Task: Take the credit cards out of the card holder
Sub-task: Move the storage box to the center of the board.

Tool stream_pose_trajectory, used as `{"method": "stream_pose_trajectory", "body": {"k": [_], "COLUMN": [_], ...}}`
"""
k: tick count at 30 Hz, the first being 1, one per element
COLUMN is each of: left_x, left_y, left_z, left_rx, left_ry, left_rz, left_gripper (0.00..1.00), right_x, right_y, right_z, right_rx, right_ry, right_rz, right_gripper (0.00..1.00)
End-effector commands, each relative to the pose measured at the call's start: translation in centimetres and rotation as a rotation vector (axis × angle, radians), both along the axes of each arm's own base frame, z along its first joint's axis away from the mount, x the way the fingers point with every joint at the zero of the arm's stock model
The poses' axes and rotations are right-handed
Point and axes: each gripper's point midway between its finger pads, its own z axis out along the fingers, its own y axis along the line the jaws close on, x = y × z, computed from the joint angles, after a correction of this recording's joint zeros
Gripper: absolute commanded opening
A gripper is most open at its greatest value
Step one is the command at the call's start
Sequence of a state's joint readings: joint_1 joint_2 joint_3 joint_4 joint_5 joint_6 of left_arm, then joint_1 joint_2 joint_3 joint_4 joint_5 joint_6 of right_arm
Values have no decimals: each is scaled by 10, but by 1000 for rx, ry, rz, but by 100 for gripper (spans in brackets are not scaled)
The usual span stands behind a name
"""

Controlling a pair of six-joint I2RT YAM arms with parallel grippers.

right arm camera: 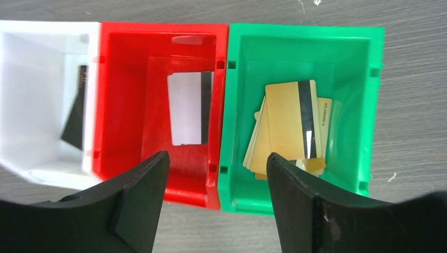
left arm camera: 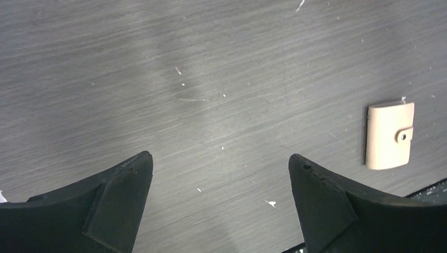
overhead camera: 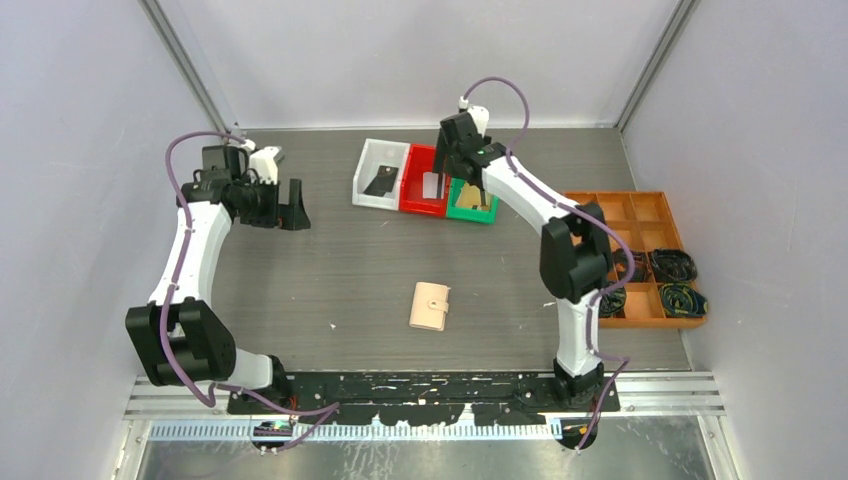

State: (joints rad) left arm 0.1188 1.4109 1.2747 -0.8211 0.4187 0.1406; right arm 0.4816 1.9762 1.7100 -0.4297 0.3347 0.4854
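The beige card holder lies folded shut on the table's middle, its snap tab fastened; the left wrist view shows the card holder at the right. The credit cards lie in bins at the back: a black card in the white bin, a white card with a dark stripe in the red bin, several gold cards in the green bin. My right gripper hovers open and empty above the red and green bins. My left gripper hangs open and empty over bare table at the far left.
The white bin, red bin and green bin stand side by side at the back centre. An orange compartment tray with dark coiled items sits at the right edge. Grey walls close in both sides.
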Motion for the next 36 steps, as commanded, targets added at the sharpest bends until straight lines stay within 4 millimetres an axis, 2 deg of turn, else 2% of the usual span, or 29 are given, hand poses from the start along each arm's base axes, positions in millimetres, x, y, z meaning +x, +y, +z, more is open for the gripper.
{"method": "stream_pose_trajectory", "body": {"k": [1,10,17,20,27,33,36], "left_x": [-22,-40,-46,-47,-50,-55,-59], "left_y": [-11,-22,-18,-17,-21,-23,-24], "left_z": [14,24,24,25,25,26,27], "left_rx": [-21,-49,-16,-10,-12,-7,-5], "left_ry": [3,7,2,-1,6,7,5], "left_rz": [-84,-151,-153,-155,-163,-179,-186], "left_gripper": [100,100,100,100,100,100,100], "right_x": [10,35,40,36,21,2,-12], "right_y": [-8,0,3,5,3,-2,-9], "right_z": [-11,-38,-51,-56,-53,-50,-52], "right_rx": [-98,-163,-173,-160,-128,-113,-115], "right_ry": [49,86,92,97,85,82,80], "right_rz": [-19,-7,6,14,36,61,64], "right_gripper": [71,60,47,41,30,19,17]}}
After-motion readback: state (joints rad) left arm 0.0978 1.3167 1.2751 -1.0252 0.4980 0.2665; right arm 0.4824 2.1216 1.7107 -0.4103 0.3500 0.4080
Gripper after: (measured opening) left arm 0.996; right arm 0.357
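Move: Below my right hand is the wall between the red tray and the green tray, its middle some 2 cm ahead, neither left nor right, and about 8 cm down. The red tray's middle is roughly 3 cm ahead and 6 cm left, the green tray's 1 cm ahead and 6 cm right, the white tray's 4 cm ahead and 18 cm left, all about 10 cm down. From my left hand that wall is about 20 cm ahead, 38 cm right and 10 cm lower. I sink my right hand about 7 cm and ease it some 3 cm forward, tipping about 10 degrees, so the fingers straddle the wall between the red and green trays. I close them to pinch it, then drag the storage box back towards me by about 2.5 cm. Meanwhile my open, empty left hand draws back about 5 cm and slightly right. ##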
